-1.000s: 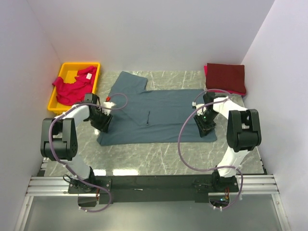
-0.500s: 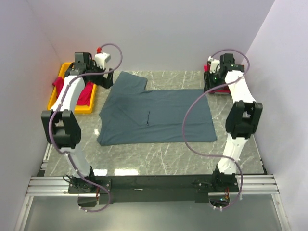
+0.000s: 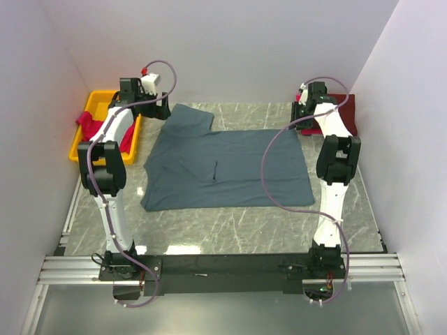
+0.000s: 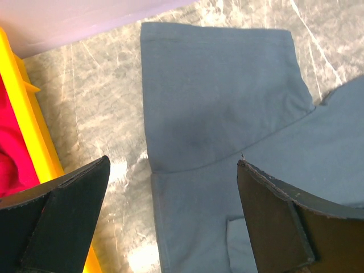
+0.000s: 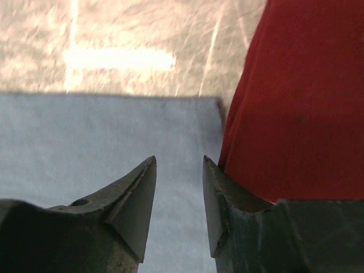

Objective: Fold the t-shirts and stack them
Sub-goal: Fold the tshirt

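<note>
A slate blue-grey t-shirt lies spread flat in the middle of the marble table, one sleeve pointing to the far left. My left gripper hovers over that sleeve's seam; its jaws stand wide open with nothing between them. My right gripper hangs over the shirt's far right corner, its jaws apart and empty. A folded dark maroon t-shirt lies at the back right, just right of that gripper, and looks red in the right wrist view. A pinkish-red t-shirt lies crumpled in the bin.
A yellow plastic bin stands at the back left, its wall close beside my left finger. White walls close in the back and both sides. Bare marble stretches between the shirt and the arm bases.
Both arms swung from the shirt's near corners to its far corners. The left gripper opened wide. The shirt lies as it did.
</note>
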You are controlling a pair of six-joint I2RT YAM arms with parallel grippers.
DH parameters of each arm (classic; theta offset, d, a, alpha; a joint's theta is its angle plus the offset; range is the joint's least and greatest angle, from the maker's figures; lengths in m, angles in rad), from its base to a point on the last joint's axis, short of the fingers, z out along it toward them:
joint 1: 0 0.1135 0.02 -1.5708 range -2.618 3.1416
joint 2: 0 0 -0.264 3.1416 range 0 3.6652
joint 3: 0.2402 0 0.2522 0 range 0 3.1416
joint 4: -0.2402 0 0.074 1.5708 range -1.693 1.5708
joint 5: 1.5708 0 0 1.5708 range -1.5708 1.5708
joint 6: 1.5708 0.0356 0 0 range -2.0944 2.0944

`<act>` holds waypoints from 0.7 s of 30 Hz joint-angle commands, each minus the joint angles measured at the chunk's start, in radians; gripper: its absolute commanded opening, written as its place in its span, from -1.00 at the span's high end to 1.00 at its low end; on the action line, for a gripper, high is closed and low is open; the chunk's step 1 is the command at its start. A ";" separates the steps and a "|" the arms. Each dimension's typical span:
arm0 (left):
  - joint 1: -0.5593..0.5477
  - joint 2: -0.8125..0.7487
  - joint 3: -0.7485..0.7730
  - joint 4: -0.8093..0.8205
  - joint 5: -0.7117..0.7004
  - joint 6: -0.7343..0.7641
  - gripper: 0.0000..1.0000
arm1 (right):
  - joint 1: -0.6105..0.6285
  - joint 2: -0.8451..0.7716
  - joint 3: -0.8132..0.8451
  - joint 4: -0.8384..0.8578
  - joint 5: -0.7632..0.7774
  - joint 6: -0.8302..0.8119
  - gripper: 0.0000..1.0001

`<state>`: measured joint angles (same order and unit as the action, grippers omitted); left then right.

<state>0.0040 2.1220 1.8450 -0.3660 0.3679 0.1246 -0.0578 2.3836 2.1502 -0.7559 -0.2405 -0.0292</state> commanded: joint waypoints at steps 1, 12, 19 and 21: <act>0.001 0.009 0.045 0.068 -0.014 -0.031 -0.99 | 0.026 0.017 0.048 0.093 0.067 0.066 0.12; 0.002 0.121 0.112 0.038 -0.066 -0.036 -0.99 | 0.030 0.071 0.036 0.144 0.185 0.133 0.14; 0.002 0.135 0.093 0.058 -0.073 -0.034 -0.99 | 0.030 0.083 0.028 0.171 0.225 0.169 0.08; 0.001 0.139 0.091 0.062 -0.078 -0.034 -0.99 | 0.029 0.092 0.031 0.168 0.219 0.173 0.07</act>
<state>0.0040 2.2730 1.9236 -0.3344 0.3038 0.1070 -0.0292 2.4565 2.1601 -0.6334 -0.0589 0.1200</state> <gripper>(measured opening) 0.995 0.460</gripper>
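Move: From the left hand, the middle of the t-shirt's outspread sleeve lies about 13 cm to the right, 5 cm ahead and some 15 cm down. The yellow bin's middle is about 20 cm to this hand's left, level fore-and-aft and roughly 11 cm lower. The right hand has the shirt's far right corner about 4 cm ahead, 1 cm to its right and 7 cm below; the folded stack is centred roughly 11 cm right, 8 cm ahead and 5 cm lower. Down by about 5 cm and a little forward, the left hand closes on the sleeve from above, its empty fingers kept wide open and clear of the bin's edge. Forward and down together, about 3 cm each, the right hand eases over the shirt's far corner, beside the stack, turning some 10 degrees clockwise, fingers staying half open. ##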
